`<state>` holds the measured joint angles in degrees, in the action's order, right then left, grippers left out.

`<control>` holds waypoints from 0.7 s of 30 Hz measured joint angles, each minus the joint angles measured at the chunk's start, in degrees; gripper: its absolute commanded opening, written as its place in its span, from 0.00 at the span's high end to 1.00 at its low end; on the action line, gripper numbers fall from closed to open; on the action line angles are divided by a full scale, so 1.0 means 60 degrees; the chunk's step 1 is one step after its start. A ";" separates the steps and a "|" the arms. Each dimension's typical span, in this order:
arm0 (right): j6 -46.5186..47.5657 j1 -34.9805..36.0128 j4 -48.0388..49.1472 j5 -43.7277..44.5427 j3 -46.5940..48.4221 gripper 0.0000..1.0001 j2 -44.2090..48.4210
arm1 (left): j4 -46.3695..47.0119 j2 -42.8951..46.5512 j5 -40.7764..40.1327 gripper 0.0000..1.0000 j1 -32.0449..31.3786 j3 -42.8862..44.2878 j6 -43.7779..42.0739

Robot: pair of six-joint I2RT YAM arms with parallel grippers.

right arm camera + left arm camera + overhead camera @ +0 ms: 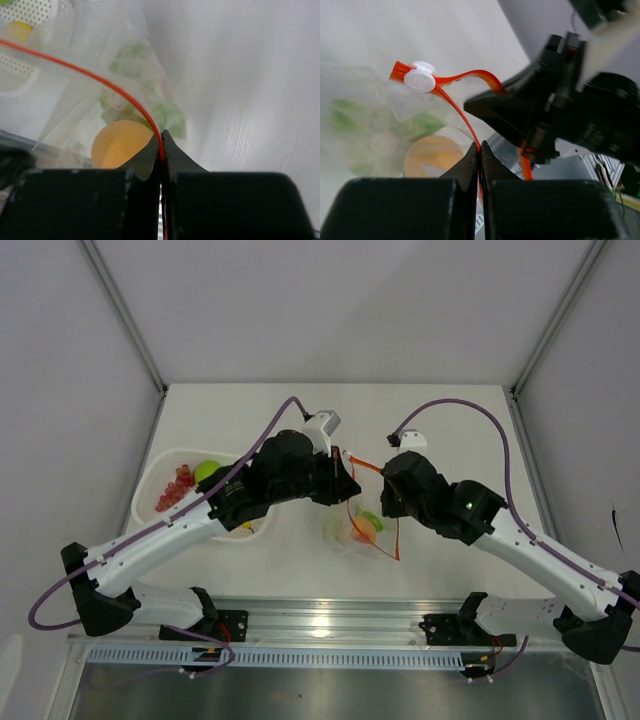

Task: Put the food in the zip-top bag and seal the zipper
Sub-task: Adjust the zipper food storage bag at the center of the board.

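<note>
The clear zip-top bag (352, 536) hangs between my two grippers at the table's middle. Inside it are a round orange (431, 156) and a green piece (131, 66). The red-orange zipper (455, 106) runs along the bag's mouth, with a white slider tab (419, 80) near its far end. My left gripper (480, 148) is shut on the zipper strip. My right gripper (161, 141) is also shut on the zipper (100, 82), a little further along. In the top view the left gripper (347, 480) and the right gripper (388, 502) face each other over the bag.
A white perforated basket (150, 485) stands at the left and holds red-purple grapes (175, 490) and a green apple (208, 470). The left arm crosses over the basket's right side. A yellow piece (17, 30) lies in the basket (35, 10).
</note>
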<state>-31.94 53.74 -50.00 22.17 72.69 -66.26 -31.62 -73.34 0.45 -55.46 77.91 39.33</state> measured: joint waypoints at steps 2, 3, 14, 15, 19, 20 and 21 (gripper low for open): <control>0.0000 -0.0004 0.0036 0.0186 -0.0259 1.00 0.0295 | 0.0244 0.0175 0.0095 0.99 -0.0328 0.0036 -0.0117; -0.0004 -0.0022 0.0044 0.0262 -0.0393 1.00 0.0481 | 0.0295 0.0270 0.0157 0.99 -0.0463 0.0036 -0.0138; 0.0000 -0.0725 0.0076 0.0244 -0.1002 1.00 0.0838 | -0.0284 -0.0765 0.0645 0.99 -0.0113 -0.0998 0.0240; 0.0000 -0.0732 0.0076 0.0219 -0.1071 1.00 0.0809 | -0.0401 -0.0769 0.0721 0.99 -0.0109 -0.1140 0.0270; 0.0000 -0.0790 0.0087 0.0117 -0.1151 1.00 0.0772 | -0.0590 -0.0765 0.0827 0.99 -0.0109 -0.0925 0.0244; 0.0000 -0.0805 0.0084 0.0102 -0.1151 1.00 0.0772 | -0.0630 -0.0761 0.0852 0.99 -0.0109 -0.0714 0.0197; 0.0000 -0.0809 0.0084 0.0087 -0.1151 1.00 0.0772 | -0.0616 -0.0736 0.0874 0.99 -0.0109 -0.0579 0.0189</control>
<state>-31.94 48.88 -49.50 22.70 65.78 -61.63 -35.31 -77.76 5.69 -56.12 74.43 40.47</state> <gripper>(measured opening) 0.002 0.005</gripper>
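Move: Both grippers already pinch the bag's open rim. Inside the bag the orange lies about 6 cm ahead of the left gripper, 4 cm right and 18 cm below; from the right gripper it is about 4 cm ahead, 4 cm left and 13 cm below. The leafy vegetable lies some 3 cm beyond the orange and 2 cm right of it. The zipper slider is about 6 cm straight ahead of the left gripper, at nearly its height. Keep both grippers shut on the rim and shake the bag down. Hitch the left gripper about 3 cm back and up, plunge it some 11 cm, tipping its wrist slightly, then ease it up about 2 cm. Meanwhile draw the right gripper about 4 cm right, away from the left one, then lower it a couple of centimetres. ##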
